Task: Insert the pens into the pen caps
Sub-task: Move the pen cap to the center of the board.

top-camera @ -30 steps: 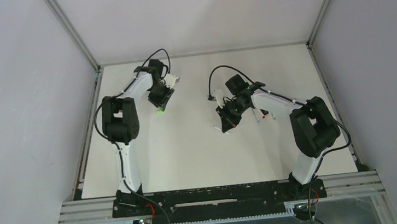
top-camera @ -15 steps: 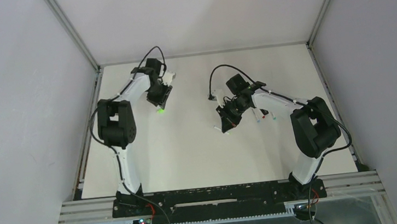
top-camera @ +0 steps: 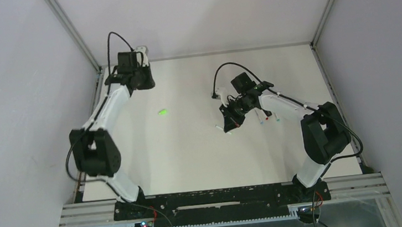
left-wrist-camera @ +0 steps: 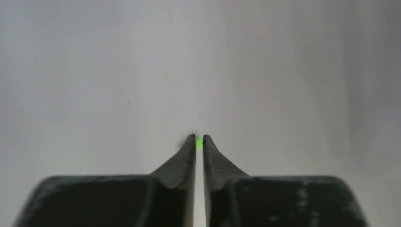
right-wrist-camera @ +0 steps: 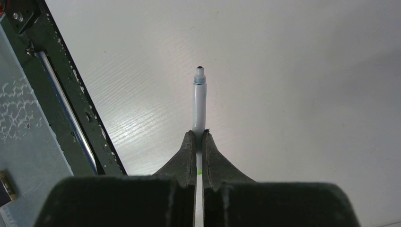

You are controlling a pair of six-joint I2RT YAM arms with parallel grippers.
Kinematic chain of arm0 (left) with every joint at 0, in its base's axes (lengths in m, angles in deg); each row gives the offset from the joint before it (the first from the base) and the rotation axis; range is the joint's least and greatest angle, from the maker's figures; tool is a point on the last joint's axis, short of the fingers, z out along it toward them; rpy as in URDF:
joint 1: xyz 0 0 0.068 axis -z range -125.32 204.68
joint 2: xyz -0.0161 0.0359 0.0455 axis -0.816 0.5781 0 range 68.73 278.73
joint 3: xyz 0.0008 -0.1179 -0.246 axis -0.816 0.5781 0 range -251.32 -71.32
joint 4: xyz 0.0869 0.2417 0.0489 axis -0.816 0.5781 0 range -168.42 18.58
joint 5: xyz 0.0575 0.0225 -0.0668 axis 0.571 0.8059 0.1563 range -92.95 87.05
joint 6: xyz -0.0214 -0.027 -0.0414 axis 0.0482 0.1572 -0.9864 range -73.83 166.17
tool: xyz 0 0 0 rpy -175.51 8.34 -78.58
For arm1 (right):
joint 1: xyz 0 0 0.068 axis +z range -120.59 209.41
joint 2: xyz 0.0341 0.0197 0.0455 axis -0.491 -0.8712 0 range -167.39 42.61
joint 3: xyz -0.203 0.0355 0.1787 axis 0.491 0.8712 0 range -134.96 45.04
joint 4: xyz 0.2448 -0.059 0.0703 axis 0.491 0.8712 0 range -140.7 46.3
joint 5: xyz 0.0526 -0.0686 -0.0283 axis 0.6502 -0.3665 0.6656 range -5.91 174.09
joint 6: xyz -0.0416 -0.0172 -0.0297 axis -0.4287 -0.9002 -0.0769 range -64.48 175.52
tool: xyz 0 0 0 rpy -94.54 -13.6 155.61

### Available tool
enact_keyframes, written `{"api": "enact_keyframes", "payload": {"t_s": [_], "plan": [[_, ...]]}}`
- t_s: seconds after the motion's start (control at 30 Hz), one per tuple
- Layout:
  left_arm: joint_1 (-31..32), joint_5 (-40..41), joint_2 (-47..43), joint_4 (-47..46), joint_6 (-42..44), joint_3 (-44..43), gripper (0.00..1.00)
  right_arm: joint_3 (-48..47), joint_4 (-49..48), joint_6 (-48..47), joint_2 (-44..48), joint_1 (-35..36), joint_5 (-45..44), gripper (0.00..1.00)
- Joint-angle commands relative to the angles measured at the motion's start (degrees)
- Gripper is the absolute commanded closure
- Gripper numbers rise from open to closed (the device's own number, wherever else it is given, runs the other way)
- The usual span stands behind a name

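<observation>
A bright green pen cap (top-camera: 162,112) lies alone on the white table, left of centre. My left gripper (top-camera: 143,83) is raised at the back left corner, well apart from that cap. In the left wrist view its jaws (left-wrist-camera: 199,138) stand almost together, with only a thin slit between them. A green speck (left-wrist-camera: 199,143) shows at the tips, but it is the cap on the table below, not touching them. My right gripper (top-camera: 232,120) (right-wrist-camera: 199,134) is shut on a thin white pen (right-wrist-camera: 199,104), whose uncapped tip points away from the fingers.
Three more pens (top-camera: 266,117) lie side by side on the table, just right of the right gripper. The black base rail (right-wrist-camera: 71,94) runs along the table's near edge. Grey walls close in the left, right and back sides.
The left arm has swung away from the green cap to the back left corner, and its jaws have narrowed. The cap has stayed on the table. The right arm has barely moved.
</observation>
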Motion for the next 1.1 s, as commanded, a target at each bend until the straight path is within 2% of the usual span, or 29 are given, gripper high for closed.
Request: {"api": "enact_keyframes", "payload": {"t_s": [0.0,0.03,0.23,0.4,0.6,0.87,1.07], "plan": [[-4.2,-1.7,12.6,3.9,-10.2,-6.6,0.97,-1.6,0.1,0.1,2.6,-0.3,1.4,1.0],[-4.4,-1.1,14.8,4.7,-11.4,-8.0,0.99,-1.6,0.1,0.3,2.8,-0.3,1.4,1.0],[-4.8,2.6,25.4,10.7,-16.7,-15.6,1.0,-1.6,0.2,0.1,2.8,-0.7,1.8,1.0],[-4.7,0.7,30.3,14.6,-18.0,-18.2,1.0,-1.6,0.2,0.1,2.9,-0.8,2.2,1.0],[-3.8,-2.1,30.1,16.6,-16.8,-15.8,1.0,-1.6,0.1,0.1,3.2,-0.8,2.4,1.0],[0.6,-6.0,30.6,20.9,-14.0,-12.5,1.0,-1.6,0.2,0.2,4.5,-1.0,2.5,1.0],[3.2,-4.2,24.8,19.7,-13.7,-3.3,1.0,-1.6,0.3,0.3,5.3,-1.2,3.2,1.0]]}}
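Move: The green pen cap lies almost straight below my left hand, about 18 cm down and perhaps 1 cm back. The pen still held in my right fingers is some 17 cm back from my left hand, 21 cm to its right and 9 cm lower. From my right hand, the cap is about 16 cm ahead, 21 cm to the left and 9 cm below. My left hand shuts its slightly open fingers as it drops some 17 cm towards the table by the green cap, first swinging a little forward and left. Then, kept low, it sweeps back and right about 9 cm, dragging the cap along with the shut fingertips, the fingers tipping about 40 degrees towards straight down in all. My right hand keeps its grip on the pen and rises just under 2 cm. ##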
